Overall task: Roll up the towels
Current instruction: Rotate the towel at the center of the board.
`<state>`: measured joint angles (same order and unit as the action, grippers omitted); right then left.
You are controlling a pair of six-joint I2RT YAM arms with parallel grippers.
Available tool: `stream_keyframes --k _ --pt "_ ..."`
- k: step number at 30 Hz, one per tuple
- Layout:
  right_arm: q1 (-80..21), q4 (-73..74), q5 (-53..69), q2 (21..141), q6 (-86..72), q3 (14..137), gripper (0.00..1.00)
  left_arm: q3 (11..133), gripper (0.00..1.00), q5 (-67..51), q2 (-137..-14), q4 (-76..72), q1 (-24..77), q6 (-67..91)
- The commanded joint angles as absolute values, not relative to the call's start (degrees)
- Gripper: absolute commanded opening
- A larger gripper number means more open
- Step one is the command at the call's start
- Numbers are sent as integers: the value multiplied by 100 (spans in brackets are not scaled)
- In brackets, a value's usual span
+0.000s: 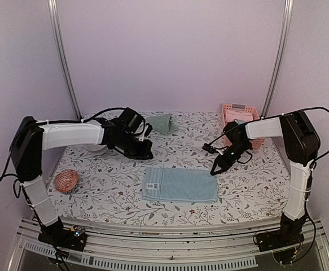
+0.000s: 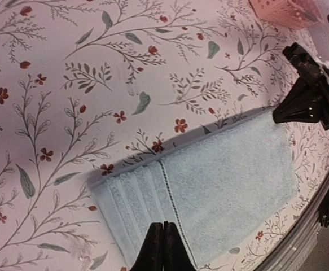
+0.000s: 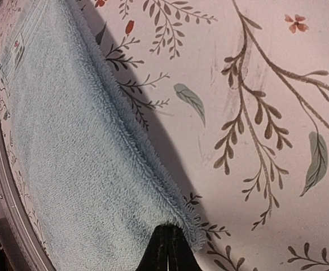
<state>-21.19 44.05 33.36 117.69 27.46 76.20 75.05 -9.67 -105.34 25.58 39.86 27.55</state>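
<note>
The light blue towel (image 1: 179, 184) lies flat and folded at the middle front of the table, its white label (image 1: 154, 184) near the left end. The pale green towel (image 1: 161, 123) sits crumpled at the back. My left gripper (image 1: 148, 153) hovers over the blue towel's (image 2: 226, 180) far left part, jaws (image 2: 163, 227) shut with nothing between them. My right gripper (image 1: 214, 170) is shut, and its tips (image 3: 170, 228) touch the far right corner of the blue towel (image 3: 68, 158). Whether fabric is caught there is not visible.
A pink slatted basket (image 1: 240, 121) stands at the back right, behind the right arm. A pinkish ball-like object (image 1: 66, 181) rests near the left edge. The table's metal front rail (image 1: 170, 228) runs just below the blue towel.
</note>
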Motion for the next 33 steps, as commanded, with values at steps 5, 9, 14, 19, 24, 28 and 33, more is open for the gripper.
stream_keyframes --k 5,9,14,19,24,28,33 --pt "-2164 4772 3171 11603 2871 6979 3 6259 0 -1263 -9792 2477 4858 3558" --pt "-2181 4816 3170 11608 2907 6979 3 5833 0 -1154 -9856 2363 4965 3894" --pt "-2222 4815 3244 11613 2922 6788 3 5725 0 -816 -10185 2284 4941 3782" --pt "-2450 4825 3300 11392 3041 6502 3 6333 0 -494 -10950 2689 4744 3258" --pt "-2835 4874 3536 11044 3184 6173 3 7299 0 92 -11768 3036 4296 2268" --pt "-3120 5184 4165 11003 3346 6163 4 8661 0 -78 -12379 3250 3892 1605" --pt "-3135 5738 4973 10735 3846 6482 8 9712 0 -419 -12415 3493 3853 1035"
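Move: The left hand hangs over the far left edge of the folded blue towel. The towel's near-left corner lies about 12 cm back, 2 cm left and 8 cm below it; the towel's middle is 6 cm back, 9 cm right. The green towel lies some 27 cm ahead, 2 cm right. The right fingertips are already on the towel's far-right corner, the laundry basket about 26 cm ahead and 13 cm right of that hand. Left fingertips, kept shut, come down on the towel's near-left corner after the hand swings back some 12 cm and lowers, then drag that corner forward about 17 cm, low over the table. Meanwhile the right hand, on the far-right corner, draws it back roughly 13 cm, slowly then faster, veering slightly left and turning counter-clockwise; at the end it rises a little off the towel, fingers barely parting. ##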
